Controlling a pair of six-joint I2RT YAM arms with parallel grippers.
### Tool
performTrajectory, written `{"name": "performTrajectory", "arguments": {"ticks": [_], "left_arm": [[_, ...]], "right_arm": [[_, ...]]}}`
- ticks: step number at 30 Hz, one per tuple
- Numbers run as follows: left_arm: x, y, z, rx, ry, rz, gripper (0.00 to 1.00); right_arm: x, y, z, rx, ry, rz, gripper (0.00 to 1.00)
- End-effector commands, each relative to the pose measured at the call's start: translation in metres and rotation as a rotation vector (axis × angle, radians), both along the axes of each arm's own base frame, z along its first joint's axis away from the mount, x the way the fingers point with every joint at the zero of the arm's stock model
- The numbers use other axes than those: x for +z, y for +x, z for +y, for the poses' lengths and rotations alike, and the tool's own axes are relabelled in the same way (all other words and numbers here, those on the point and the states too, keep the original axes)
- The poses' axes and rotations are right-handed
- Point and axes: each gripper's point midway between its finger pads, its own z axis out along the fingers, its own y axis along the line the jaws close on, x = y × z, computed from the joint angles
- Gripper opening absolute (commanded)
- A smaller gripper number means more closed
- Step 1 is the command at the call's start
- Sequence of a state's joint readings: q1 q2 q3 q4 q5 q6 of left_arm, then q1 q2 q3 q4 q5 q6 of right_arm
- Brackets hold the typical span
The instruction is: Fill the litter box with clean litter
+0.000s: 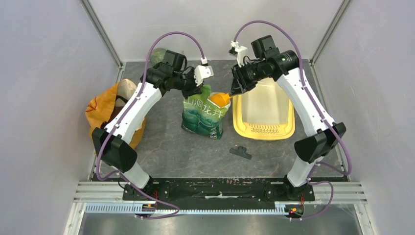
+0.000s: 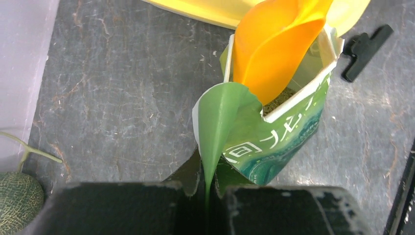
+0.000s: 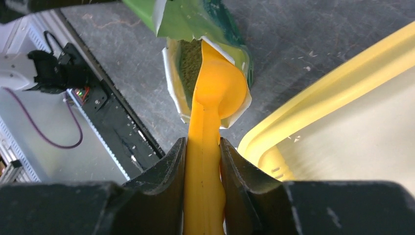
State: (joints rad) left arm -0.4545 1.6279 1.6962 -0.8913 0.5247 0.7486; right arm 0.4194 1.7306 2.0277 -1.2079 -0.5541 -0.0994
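Observation:
The yellow litter box (image 1: 264, 110) lies right of centre, its pale basin bare and its grille toward the near end; its rim (image 3: 313, 93) shows in the right wrist view. A green printed pouch (image 1: 203, 115) stands just left of it. My left gripper (image 1: 192, 89) is shut on the pouch's top flap (image 2: 220, 122), holding the mouth open. My right gripper (image 1: 235, 89) is shut on the handle of an orange scoop (image 3: 208, 147), whose bowl (image 3: 220, 88) is dipped into the pouch mouth. Clean litter (image 3: 190, 61) shows as greenish olive granules inside the pouch.
An orange-yellow bag (image 1: 105, 110) sits at the left behind the left arm. A black clip (image 1: 241, 152) lies on the grey table in front of the litter box. A green netted melon (image 2: 17, 198) rests at the back left corner.

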Motion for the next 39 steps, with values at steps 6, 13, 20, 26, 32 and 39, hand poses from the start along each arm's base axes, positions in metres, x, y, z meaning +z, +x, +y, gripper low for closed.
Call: {"name": "performTrajectory", "arguments": {"ticks": [6, 13, 20, 26, 32, 39], "left_arm": [[0.117, 0.024, -0.034, 0.028, -0.332, -0.282, 0.02], [0.121, 0.017, -0.046, -0.084, -0.329, -0.345, 0.02], [0.114, 0.017, -0.049, -0.152, -0.255, -0.456, 0.02], [0.129, 0.02, -0.043, -0.179, -0.209, -0.522, 0.02], [0.142, 0.02, -0.042, -0.214, -0.191, -0.559, 0.02], [0.112, 0.013, -0.055, -0.269, -0.156, -0.555, 0.02]], "right_arm": [[0.023, 0.085, -0.011, -0.173, -0.075, -0.219, 0.0], [0.026, 0.085, -0.021, -0.179, -0.114, -0.216, 0.0], [0.001, 0.071, -0.035, -0.258, -0.162, -0.121, 0.0], [0.012, 0.072, -0.025, -0.306, -0.095, -0.074, 0.0], [0.0, 0.065, -0.018, -0.319, -0.108, -0.02, 0.0], [-0.027, 0.076, -0.014, -0.406, -0.213, -0.01, 0.0]]}}
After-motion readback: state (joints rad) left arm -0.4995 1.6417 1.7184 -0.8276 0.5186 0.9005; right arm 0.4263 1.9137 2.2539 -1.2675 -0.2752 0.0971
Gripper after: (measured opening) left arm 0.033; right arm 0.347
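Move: The right hand holds the orange scoop; the litter bag's open mouth lies about 7 cm to its left, level with it in reach and some 7 cm below, with the bowl already in it. The litter box's middle is roughly 16 cm to that hand's right and 5 cm farther out, and the black clip about 16 cm back and 5 cm right, both some 22 cm below. From the left hand, pinching the bag's flap, the mouth is about 9 cm right, 2 cm back and 4 cm below. The scoop's bowl, already in the bag's mouth, bears on its far wall as the right hand carries it forward about 7 cm, rising slightly, then dips some 3 cm and eases back a little, the wrist turning clockwise some 15 degrees. The left hand keeps its pinch on the flap, first giving forward a little, then shifting about 2 cm right overall and rising slightly as it tips down. ##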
